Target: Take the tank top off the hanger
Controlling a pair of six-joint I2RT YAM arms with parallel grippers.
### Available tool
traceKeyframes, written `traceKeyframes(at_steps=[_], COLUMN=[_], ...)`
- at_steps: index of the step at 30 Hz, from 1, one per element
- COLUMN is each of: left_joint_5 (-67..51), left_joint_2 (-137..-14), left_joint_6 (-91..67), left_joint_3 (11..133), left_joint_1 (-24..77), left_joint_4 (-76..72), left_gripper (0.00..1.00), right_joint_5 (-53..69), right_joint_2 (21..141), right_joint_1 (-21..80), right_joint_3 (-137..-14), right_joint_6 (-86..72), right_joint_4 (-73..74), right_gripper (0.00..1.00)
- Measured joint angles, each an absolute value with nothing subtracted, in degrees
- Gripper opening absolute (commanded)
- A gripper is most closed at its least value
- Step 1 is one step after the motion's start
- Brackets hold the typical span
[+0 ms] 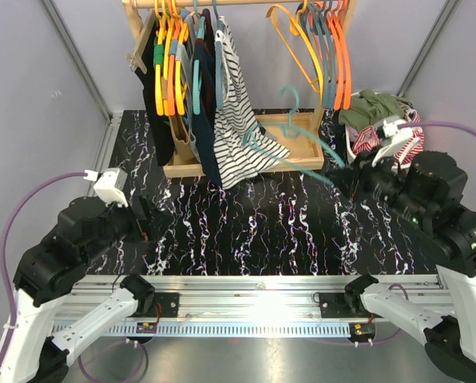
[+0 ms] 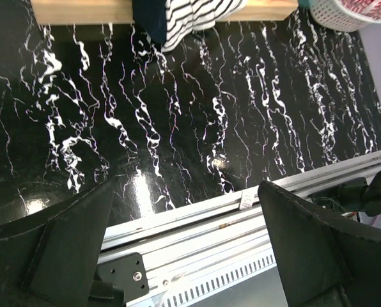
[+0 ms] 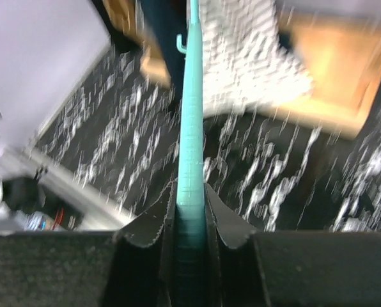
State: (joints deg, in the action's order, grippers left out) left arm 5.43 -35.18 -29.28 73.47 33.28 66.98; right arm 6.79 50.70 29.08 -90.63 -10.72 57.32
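Observation:
My right gripper [image 1: 348, 171] is shut on one arm of a teal hanger [image 1: 290, 136] and holds it above the black marble table. In the right wrist view the hanger [image 3: 190, 115] runs straight out from between my shut fingers [image 3: 190, 198]. It carries no garment that I can see. Its far end overlaps the hem of a black-and-white striped tank top [image 1: 239, 120], which hangs from the wooden rack [image 1: 302, 155]. The top also shows in the left wrist view [image 2: 190, 16] and, blurred, in the right wrist view [image 3: 241, 57]. My left gripper [image 1: 146, 214] is open and empty, low at the left [image 2: 187, 185].
Dark garments on orange and yellow hangers [image 1: 170, 72] fill the rack's left end. Several bare orange, yellow and grey hangers [image 1: 326, 48] hang at its right end. A white basket of clothes [image 1: 382, 132] stands at the right. An aluminium rail [image 1: 254, 287] runs along the near edge.

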Motion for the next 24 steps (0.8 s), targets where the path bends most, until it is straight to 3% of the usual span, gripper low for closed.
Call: traceKeyframes(at_steps=[15, 24], left_joint_5=[4.64, 4.58], left_joint_2=[-31.05, -30.35], left_joint_6=[-32.88, -33.69], left_joint_3=[67.35, 65.91], left_joint_1=[33.28, 33.28], left_joint_4=[63.09, 62.89], left_gripper=[0.99, 0.99], right_joint_5=[-11.25, -15.46], right_joint_2=[70.96, 75.11], right_joint_1=[29.08, 29.08], right_joint_3=[-92.95, -92.09], right_joint_6=[-4.23, -3.29], right_joint_4=[18.87, 7.03], right_gripper=[0.00, 0.00])
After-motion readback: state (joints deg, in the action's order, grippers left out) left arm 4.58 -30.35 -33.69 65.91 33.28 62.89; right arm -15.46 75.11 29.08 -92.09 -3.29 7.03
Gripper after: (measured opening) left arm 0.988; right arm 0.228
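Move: The stretch of rod that the teal hanger in the right hand is bound for lies roughly 29 cm ahead of that hand, 6 cm to its left and 23 cm above it. The yellow hanger hangs just right of that spot, about 28 cm ahead, 4 left and 13 up; the orange hangers are as far out, 2 cm right. The striped top hangs some 25 cm ahead, 20 left and 5 below. From the left hand the spot is about 34 cm ahead, 31 right and 33 up. The empty teal hanger, still pinched near one end, is carried by the right hand out towards the rod and the loose hangers at its right-hand part, about 20 cm forward and some 9 cm up, with most of the rise early. On the way the wrist tips the fingers upward and swings clockwise by roughly 20 degrees, keeping the fingers shut on the hanger. ##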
